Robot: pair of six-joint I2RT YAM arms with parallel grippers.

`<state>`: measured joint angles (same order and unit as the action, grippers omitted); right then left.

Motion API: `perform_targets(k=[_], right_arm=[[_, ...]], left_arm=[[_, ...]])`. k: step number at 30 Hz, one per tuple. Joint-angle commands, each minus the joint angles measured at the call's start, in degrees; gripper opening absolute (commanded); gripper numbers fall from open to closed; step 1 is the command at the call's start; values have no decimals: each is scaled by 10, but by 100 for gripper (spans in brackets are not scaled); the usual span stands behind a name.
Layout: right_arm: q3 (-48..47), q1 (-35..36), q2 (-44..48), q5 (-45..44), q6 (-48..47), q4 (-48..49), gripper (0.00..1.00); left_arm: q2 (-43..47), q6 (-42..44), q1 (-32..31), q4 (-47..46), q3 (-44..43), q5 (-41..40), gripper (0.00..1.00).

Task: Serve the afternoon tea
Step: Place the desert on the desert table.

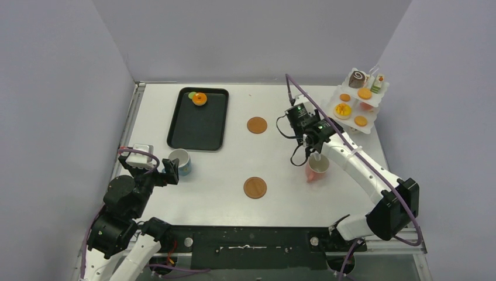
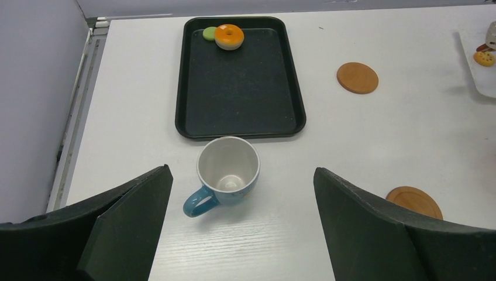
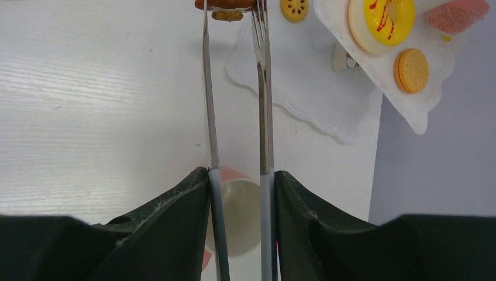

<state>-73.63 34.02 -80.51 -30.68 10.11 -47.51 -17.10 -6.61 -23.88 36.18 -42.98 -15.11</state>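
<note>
The blue cup [image 1: 181, 162] [image 2: 228, 170] stands upright and empty just in front of the black tray. My left gripper [image 1: 171, 171] [image 2: 241, 170] is open near it, not touching. My right gripper [image 1: 314, 140] [image 3: 241, 172] is shut on the metal tongs [image 3: 263, 88], directly above the pink cup [image 1: 316, 168] [image 3: 243, 205]. The tong tips pinch a small brown pastry [image 3: 227, 7] beside the white tiered stand [image 1: 369, 126]. On the stand lie a chocolate swirl roll [image 1: 357, 78], a cake slice [image 1: 377, 84], orange tarts [image 1: 364, 93], a yellow ring [image 3: 381, 17] and a cookie [image 3: 411, 70].
The black tray [image 1: 197, 126] [image 2: 240, 99] at the back left holds an orange ring pastry [image 1: 199, 99] [image 2: 229, 36] and a green disc [image 1: 191, 95] [image 2: 209, 33]. Two round wooden coasters [image 1: 257, 124] [image 1: 255, 187] lie mid-table. Grey walls close in on the left, back and right.
</note>
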Motion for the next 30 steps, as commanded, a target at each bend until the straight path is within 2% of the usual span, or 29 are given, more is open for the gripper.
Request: perform_targets(k=[1,15,30], right_arm=[[-17,-31,-11,-25,13,-40,27],[-16,-84,-77,-57,9,-83,27],[-4,-117,-109,-70,-7,-51,29]], left_arm=[[-4,5,-6,-34,-4,6,90],[-5,6,-6,-34,-4,5,90],[-15,5,-6,-32,-5,7,90]])
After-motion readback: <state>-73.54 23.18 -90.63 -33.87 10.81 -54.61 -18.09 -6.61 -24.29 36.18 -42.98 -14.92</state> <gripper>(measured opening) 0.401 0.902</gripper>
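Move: The right hand holds the tongs with the brown star cookie at their tips. The bare front part of the dessert stand's bottom tier, its goal, lies about 12 cm ahead, 11 cm to the right and 17 cm lower. On that tier the small round cookie is some 17 cm ahead and 8 cm right, the white cake 12 cm ahead and 16 cm right. The pink mug stands 4 cm behind the hand. From the left hand, the bare spot is about 22 cm ahead, 68 cm right. The right arm carries the tongs and the star cookie to the right and down, about 8 cm across and 5.5 cm lower, away from above the pink mug and in over the front of the stand's bottom tier, fast at first and then easing. On the way the wrist turns some 13 degrees clockwise, tips the tongs farther down by about as much and lets its left side sink a little, while the fingers keep their hold on the tongs. ##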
